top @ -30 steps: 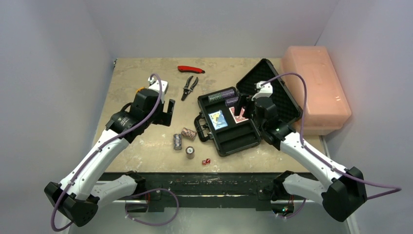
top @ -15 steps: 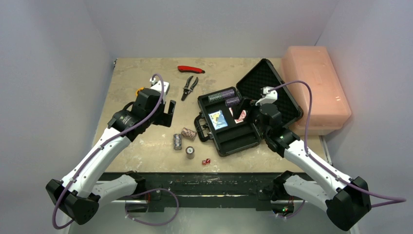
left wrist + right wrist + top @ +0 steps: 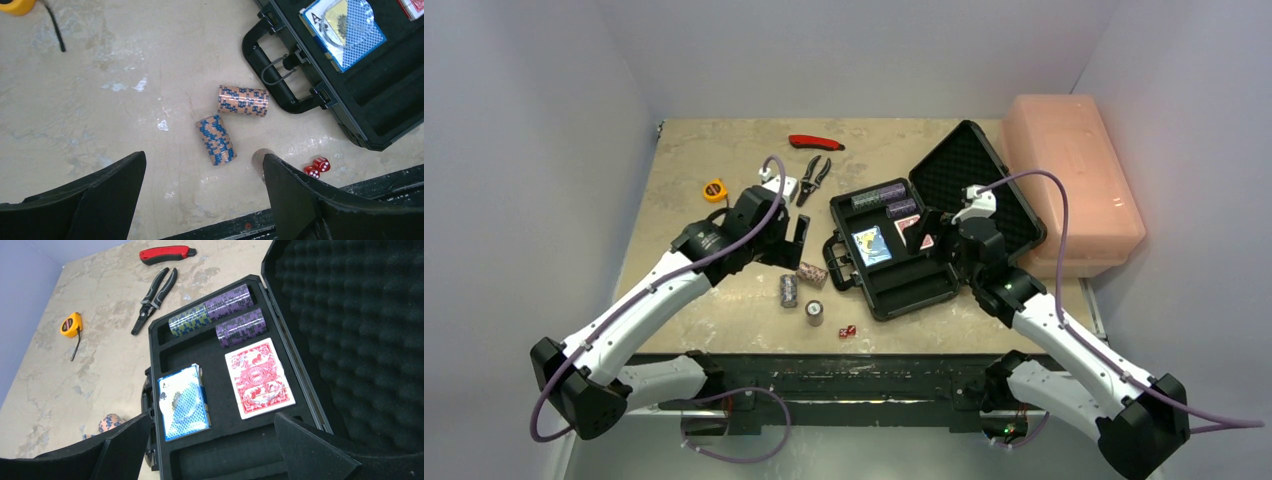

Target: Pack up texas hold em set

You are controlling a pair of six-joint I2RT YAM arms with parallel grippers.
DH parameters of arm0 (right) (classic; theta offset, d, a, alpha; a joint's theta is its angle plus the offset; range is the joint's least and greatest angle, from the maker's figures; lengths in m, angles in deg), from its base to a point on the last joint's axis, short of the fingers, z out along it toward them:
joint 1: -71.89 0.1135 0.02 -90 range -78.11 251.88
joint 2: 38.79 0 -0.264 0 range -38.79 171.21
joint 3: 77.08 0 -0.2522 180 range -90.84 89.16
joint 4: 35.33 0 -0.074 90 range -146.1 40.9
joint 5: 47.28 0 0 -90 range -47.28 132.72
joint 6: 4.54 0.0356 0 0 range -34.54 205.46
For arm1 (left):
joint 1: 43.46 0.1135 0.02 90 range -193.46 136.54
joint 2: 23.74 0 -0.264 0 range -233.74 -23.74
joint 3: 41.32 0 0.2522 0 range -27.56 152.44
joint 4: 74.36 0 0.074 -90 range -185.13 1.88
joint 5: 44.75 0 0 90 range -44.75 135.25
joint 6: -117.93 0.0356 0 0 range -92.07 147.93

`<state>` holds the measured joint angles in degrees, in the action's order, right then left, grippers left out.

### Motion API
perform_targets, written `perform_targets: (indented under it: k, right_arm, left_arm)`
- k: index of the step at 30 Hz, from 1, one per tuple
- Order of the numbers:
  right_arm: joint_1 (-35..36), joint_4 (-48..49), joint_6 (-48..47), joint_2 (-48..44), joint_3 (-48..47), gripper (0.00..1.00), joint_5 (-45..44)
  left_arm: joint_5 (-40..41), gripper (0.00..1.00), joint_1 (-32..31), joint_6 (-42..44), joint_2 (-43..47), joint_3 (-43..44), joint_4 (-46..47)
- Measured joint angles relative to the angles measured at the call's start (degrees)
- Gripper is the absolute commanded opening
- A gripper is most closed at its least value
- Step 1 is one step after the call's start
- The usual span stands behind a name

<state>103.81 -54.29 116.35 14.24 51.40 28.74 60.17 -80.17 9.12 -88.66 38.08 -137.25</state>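
The black briefcase (image 3: 912, 288) (image 3: 240, 440) lies open at the right of the table, with its handle (image 3: 265, 75) towards the loose chips. Purple chip stacks (image 3: 879, 196) (image 3: 240, 327), a blue deck (image 3: 871, 245) (image 3: 182, 402) and a red deck (image 3: 259, 377) lie in its foam. Three chip stacks (image 3: 811, 273) (image 3: 243, 100) (image 3: 216, 140) and two red dice (image 3: 847, 330) (image 3: 316, 167) rest on the table. One of these stacks (image 3: 814, 313) stands upright. My left gripper (image 3: 794, 240) (image 3: 204, 157) hovers open above them. My right gripper (image 3: 929, 235) (image 3: 212, 416) hangs open and empty over the case.
A large pink box (image 3: 1074, 180) stands behind the case at the right. Pliers (image 3: 812, 178) (image 3: 155, 297) and a red-handled tool (image 3: 816, 142) (image 3: 167, 253) lie at the back. A yellow tape measure (image 3: 715, 189) (image 3: 71, 324) sits at the back left.
My left arm has swung right and forward to above the loose chips, uncovering the tape measure. My right gripper has opened wider and drawn back from the red deck.
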Motion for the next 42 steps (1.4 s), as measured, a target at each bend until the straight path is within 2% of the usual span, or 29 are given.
perform_targets:
  k: [6,14,21,42]
  right_arm:
    - [0.0,-3.89,0.66,-2.45,0.0,0.99,-0.02]
    - [0.0,-7.89,2.08,-4.55,0.0,0.99,-0.09]
    - [0.0,-8.28,2.51,-5.33,0.04,0.99,-0.26]
    - [0.0,-9.42,2.54,-2.93,0.2,0.99,-0.46]
  left_arm:
    - [-1.4,0.86,-5.35,-2.29,-2.62,-1.55,0.15]
    - [-2.36,0.86,-8.94,-5.79,-4.76,-5.2,0.33]
    - [-3.04,0.85,-11.06,-9.18,-5.38,-9.49,1.25]
    - [-4.04,0.82,-15.82,-14.8,-9.29,-14.03,5.05]
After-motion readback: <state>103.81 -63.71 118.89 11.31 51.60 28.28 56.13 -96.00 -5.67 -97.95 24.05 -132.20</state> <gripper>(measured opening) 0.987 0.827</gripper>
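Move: The standing chip stack near the table's front edge lies about 7 cm back and 8 cm to the right of the left hand, its middle some 17 cm below. One lying stack is about 7 cm to the left of it and 6 cm farther out; the other is 10 cm farther out and 2 cm left; the dice sit 8 cm right, 3 cm nearer. From the right hand the standing stack is roughly 12 cm back and 24 cm left. Towards the standing chip stack the left hand sinks about 12 cm, drawing back some 8 cm and swinging right 6 cm, mostly early on. It tips nearly 20 degrees further down, jaws still wide, and eases off with the stack's top between and just below the fingertips. The right hand, also open, first backs off about 2 cm over the case, then lowers by nearly as much. ##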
